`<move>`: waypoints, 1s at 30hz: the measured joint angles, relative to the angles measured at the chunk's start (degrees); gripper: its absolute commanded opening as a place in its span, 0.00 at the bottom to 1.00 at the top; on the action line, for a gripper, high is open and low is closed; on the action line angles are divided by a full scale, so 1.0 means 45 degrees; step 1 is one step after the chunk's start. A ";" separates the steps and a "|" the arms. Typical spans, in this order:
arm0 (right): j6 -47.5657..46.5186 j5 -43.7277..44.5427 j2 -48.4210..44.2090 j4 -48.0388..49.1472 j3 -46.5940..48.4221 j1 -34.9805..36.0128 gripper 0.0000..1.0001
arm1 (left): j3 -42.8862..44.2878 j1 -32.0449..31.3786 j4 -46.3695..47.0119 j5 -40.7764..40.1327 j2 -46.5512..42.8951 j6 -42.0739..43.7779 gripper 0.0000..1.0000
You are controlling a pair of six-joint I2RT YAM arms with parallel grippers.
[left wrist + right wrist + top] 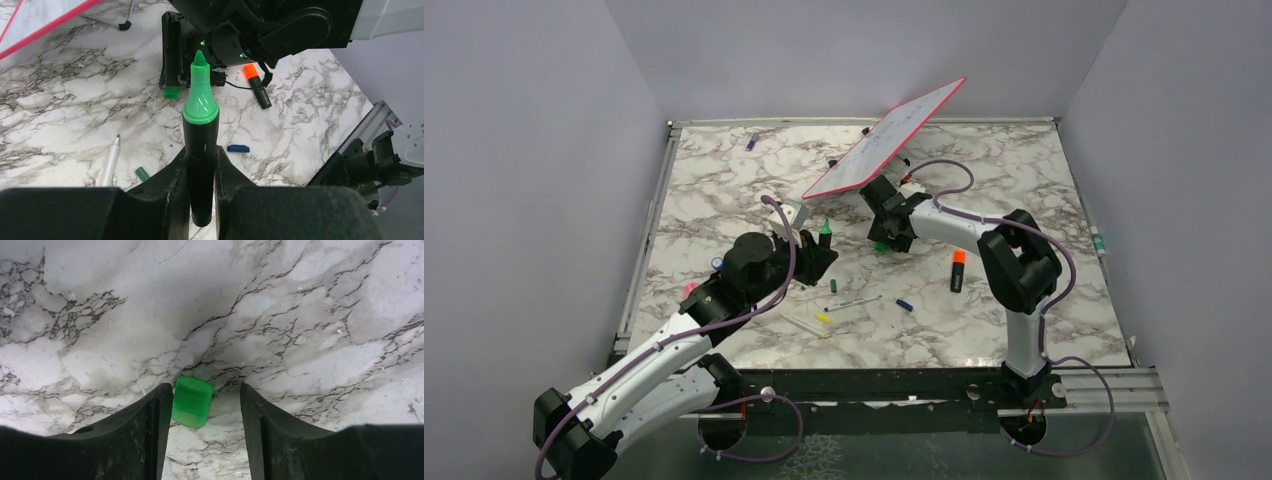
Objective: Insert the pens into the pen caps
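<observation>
My left gripper [201, 167] is shut on a black-barrelled highlighter pen [200, 127], whose bare green tip points up and toward the right arm. In the top view this pen [825, 232] sticks out of the left gripper [817, 254] near the table's middle. My right gripper [202, 402] stands open, low over the marble. A short green pen cap [192, 402] lies between its fingers, close against the left finger [155, 415] with a gap to the right one. The same cap [171, 92] shows under the right gripper [883, 238] in the left wrist view.
An orange-ended black highlighter [958, 270] lies right of centre. A thin white pen [854, 302], a dark blue cap [905, 305], a teal cap [142, 173] and a yellow-ended pen [821, 320] lie near the front. A red-framed whiteboard [884, 140] leans at the back.
</observation>
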 measured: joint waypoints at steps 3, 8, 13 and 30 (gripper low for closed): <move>-0.0238 0.0068 0.0000 -0.0044 -0.0034 0.0053 0.50 | 0.0000 0.0000 0.0044 0.0000 0.0000 -0.0024 0.00; -0.0612 0.0136 -0.0151 0.0199 -0.0355 0.0083 0.39 | -0.0010 0.0000 0.0063 0.0005 0.0000 -0.0083 0.00; -0.0937 0.0170 -0.0155 0.0228 -0.0413 0.0083 0.35 | -0.0151 0.0000 0.0155 0.0005 -0.0044 -0.0117 0.00; -0.1112 0.0165 -0.0971 0.0685 -0.1545 0.0160 0.28 | -0.0175 -0.0005 0.0350 0.0393 0.0369 -0.0151 0.00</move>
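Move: The green cap lies practically at the right hand's open fingertips: about 1 cm left of mid-gap and 1 cm below. From that hand, the orange-capped highlighter is roughly 15 cm right and 6 cm back, the blue cap some 14 cm back and 4 cm right, the dark green cap about 9 cm back and 10 cm left. From the left hand, holding the green highlighter, the green cap is about 14 cm ahead, 11 cm right and 21 cm below. The right fingers pinch the green cap by its sides, narrowing from just over half open to about a third while the hand eases back and right and turns some 5 degrees counter-clockwise. After a short pause it draws back and to the right, about 2.5 cm in all, still low over the table. The left hand keeps its grip on the green highlighter, sinking about 1 cm at the end. ##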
